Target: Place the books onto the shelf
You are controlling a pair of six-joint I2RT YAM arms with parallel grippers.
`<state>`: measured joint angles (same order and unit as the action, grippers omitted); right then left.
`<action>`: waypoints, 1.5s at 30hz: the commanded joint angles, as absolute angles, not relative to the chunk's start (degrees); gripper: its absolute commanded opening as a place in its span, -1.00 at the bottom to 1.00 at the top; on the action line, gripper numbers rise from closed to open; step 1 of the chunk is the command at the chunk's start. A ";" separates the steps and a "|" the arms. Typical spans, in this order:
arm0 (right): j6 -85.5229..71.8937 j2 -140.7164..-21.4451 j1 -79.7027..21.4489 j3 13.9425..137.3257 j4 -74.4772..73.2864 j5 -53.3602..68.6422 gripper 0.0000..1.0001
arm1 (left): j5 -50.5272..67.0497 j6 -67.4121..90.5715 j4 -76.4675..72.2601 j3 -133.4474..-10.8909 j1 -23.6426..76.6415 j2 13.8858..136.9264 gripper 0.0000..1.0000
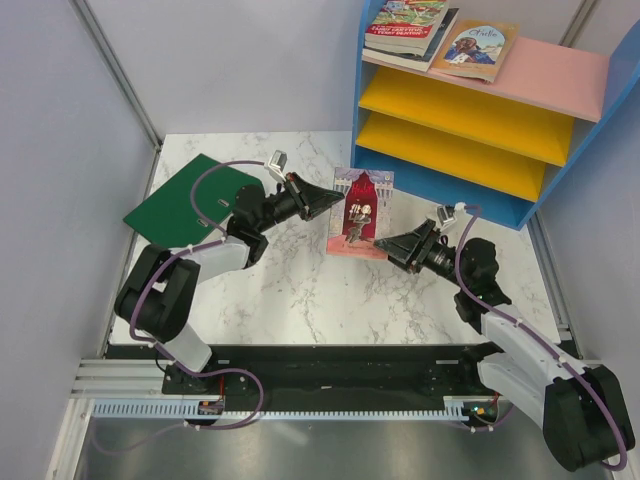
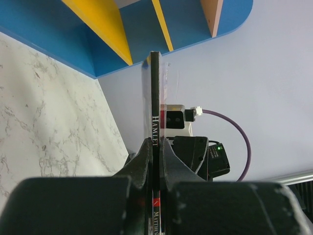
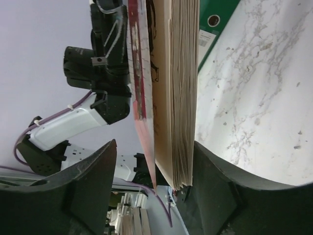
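A pink-red book (image 1: 360, 212) with a building on its cover is held above the marble table, tilted. My left gripper (image 1: 335, 197) is shut on its spine (image 2: 155, 98), which reads "Hamlet"; the jaws (image 2: 155, 152) pinch it tight. My right gripper (image 1: 383, 243) is open and straddles the book's opposite corner. In the right wrist view the pages (image 3: 181, 88) lie against one finger (image 3: 215, 171), while the other finger (image 3: 93, 171) stands apart from the loose cover. More books (image 1: 410, 28) (image 1: 477, 48) lie on the pink top board of the shelf (image 1: 470, 120).
A green binder (image 1: 180, 205) lies flat at the table's left, behind the left arm, and shows in the right wrist view (image 3: 215, 19). The shelf's blue base (image 2: 112, 49) stands at the back right. Grey walls enclose the table.
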<state>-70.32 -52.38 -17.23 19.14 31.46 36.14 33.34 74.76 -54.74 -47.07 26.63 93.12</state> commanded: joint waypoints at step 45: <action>-46.75 -85.50 8.25 119.33 -21.36 50.89 -1.00 | 34.81 61.87 -51.76 -22.15 29.43 89.47 0.97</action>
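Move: The right hand's open fingers straddle the page edge of the upright red-and-pink book, whose middle is about 6 cm ahead, 5 cm left and 2 cm above. The pink shelf top's middle lies roughly 33 cm ahead, 17 cm right and 18 cm up, with the book stack 36 cm ahead and 3 cm right, 22 cm up. From the left hand, pinching its spine, the book's middle lies 3 cm back, 4 cm right and 2 cm down. The right fingers close on the book's page edge while the left still pinches the spine, and only then does the left open and withdraw, about 16 cm down and also back towards its base. The right hand carries the book up some 33 cm, later also forward and right towards the pink shelf top, its wrist rolling so the forward side rises. ##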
